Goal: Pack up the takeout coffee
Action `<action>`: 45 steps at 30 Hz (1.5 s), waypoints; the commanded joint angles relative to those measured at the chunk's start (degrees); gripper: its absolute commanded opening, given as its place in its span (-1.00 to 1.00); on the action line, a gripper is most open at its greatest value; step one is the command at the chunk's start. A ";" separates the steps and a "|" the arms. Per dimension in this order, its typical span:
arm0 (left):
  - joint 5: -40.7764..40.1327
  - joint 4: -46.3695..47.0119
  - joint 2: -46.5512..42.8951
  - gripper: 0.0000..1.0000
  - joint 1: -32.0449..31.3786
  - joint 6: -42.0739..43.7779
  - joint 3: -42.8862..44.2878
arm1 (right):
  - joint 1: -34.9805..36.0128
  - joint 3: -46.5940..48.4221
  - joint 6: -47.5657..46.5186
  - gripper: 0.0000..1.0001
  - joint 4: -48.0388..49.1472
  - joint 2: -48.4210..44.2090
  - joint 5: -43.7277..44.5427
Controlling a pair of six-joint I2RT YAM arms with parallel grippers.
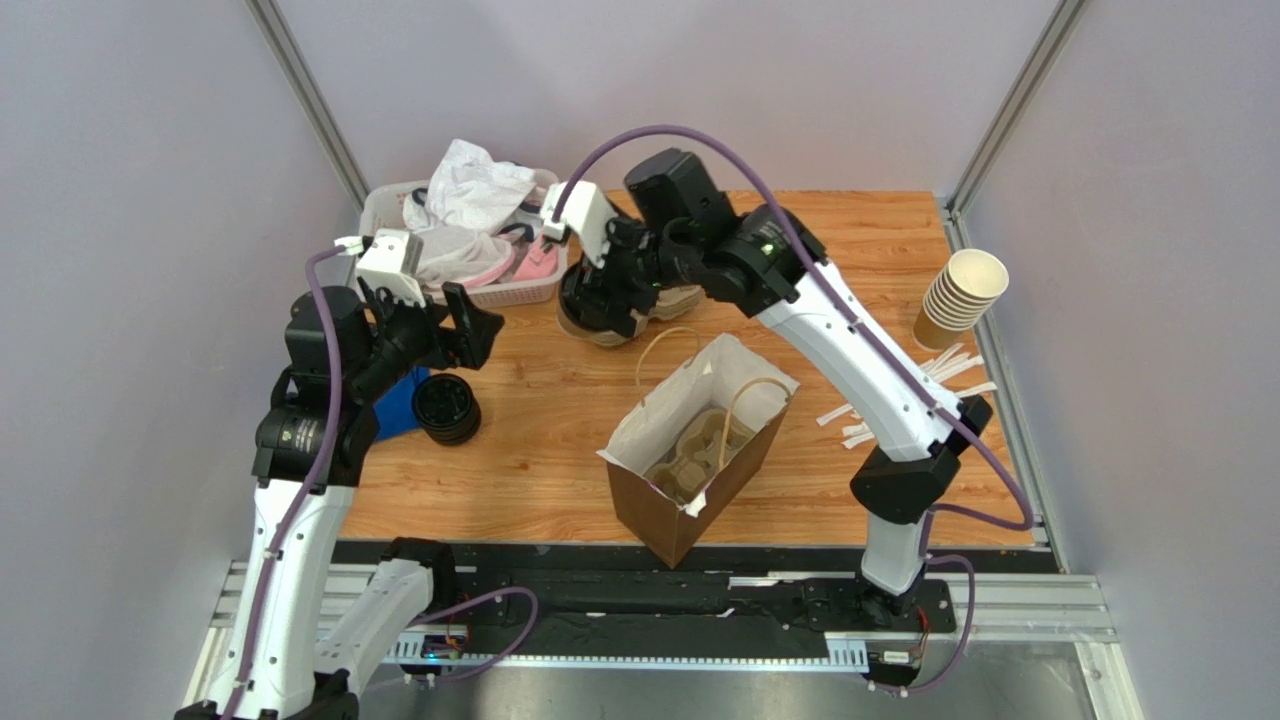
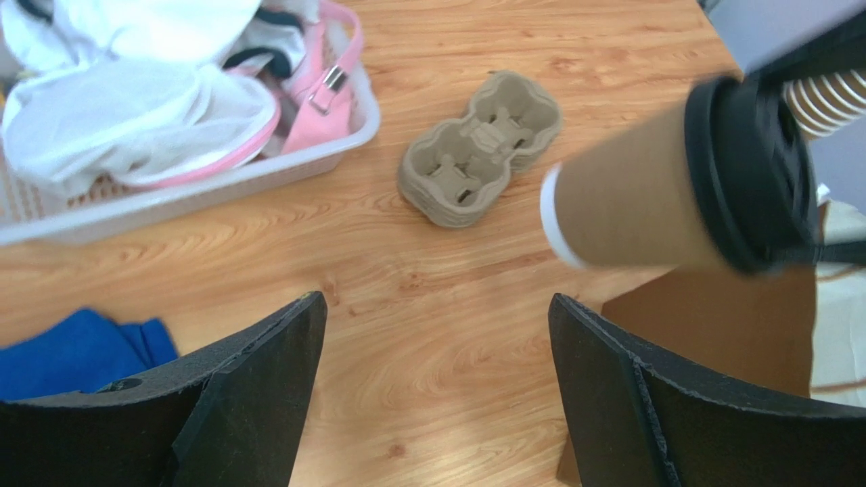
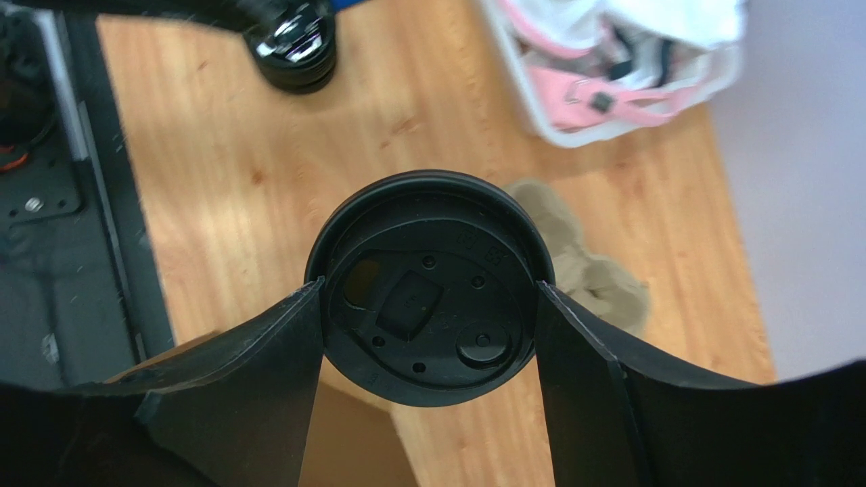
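Observation:
The takeout coffee (image 2: pixel 630 203), a tan paper cup with a black lid (image 3: pixel 427 289), hangs above the wooden table. My right gripper (image 3: pixel 429 288) is shut on it just below the lid rim, one finger on each side. In the top view this gripper (image 1: pixel 601 308) is behind the open brown paper bag (image 1: pixel 661 518) and hides most of the cup. A pulp cup carrier (image 1: pixel 694 455) lies inside the bag. My left gripper (image 2: pixel 437 304) is open and empty over bare wood, a short way left of the cup, and shows at the left (image 1: pixel 443 327).
A stack of pulp carriers (image 2: pixel 478 152) lies on the table under the cup. A white basket (image 2: pixel 203 193) of cloths stands at the back left. Black lids (image 1: pixel 446 408) and a blue cloth (image 1: pixel 398 402) lie near my left arm. Lidless cups (image 1: pixel 957 296) and white sticks (image 1: pixel 917 390) are at the right.

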 commanded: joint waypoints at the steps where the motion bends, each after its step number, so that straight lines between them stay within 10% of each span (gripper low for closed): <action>1: 2.36 -2.00 1.15 0.78 3.79 -4.88 0.11 | 3.22 -1.41 -0.90 -0.46 -2.95 2.54 -2.25; 32: 2.45 -0.06 3.26 0.79 13.90 -8.14 -0.07 | 10.61 -21.54 -3.80 -0.39 18.32 16.08 1.62; 45: 4.38 0.28 4.84 0.79 14.52 -6.38 0.46 | 10.78 -17.50 -3.36 0.49 14.72 17.84 1.35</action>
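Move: The right hand, still gripping the lidded coffee cup high up and tilted, is bound for bare tabletop about 8 cm to its left, 4 cm back and some 33 cm below. Low down, the black lid stack stands about 22 cm left and 3 cm back, the paper bag some 11 cm right and 9 cm back, and the tray stack about 15 cm ahead, 2 cm right. From the empty left hand, that spot is roughly 8 cm right, 2 cm back and 31 cm down. Down some 24 cm, quickly at first and then easing to a near stop, with about 8 cm left and a little back, the right hand lowers the held coffee cup to the tabletop between bag and lid stack. Its wrist tips the fingers about 25 degrees, steeper down, and they keep hold of the lid rim. The open left hand draws away, left and slightly down. ##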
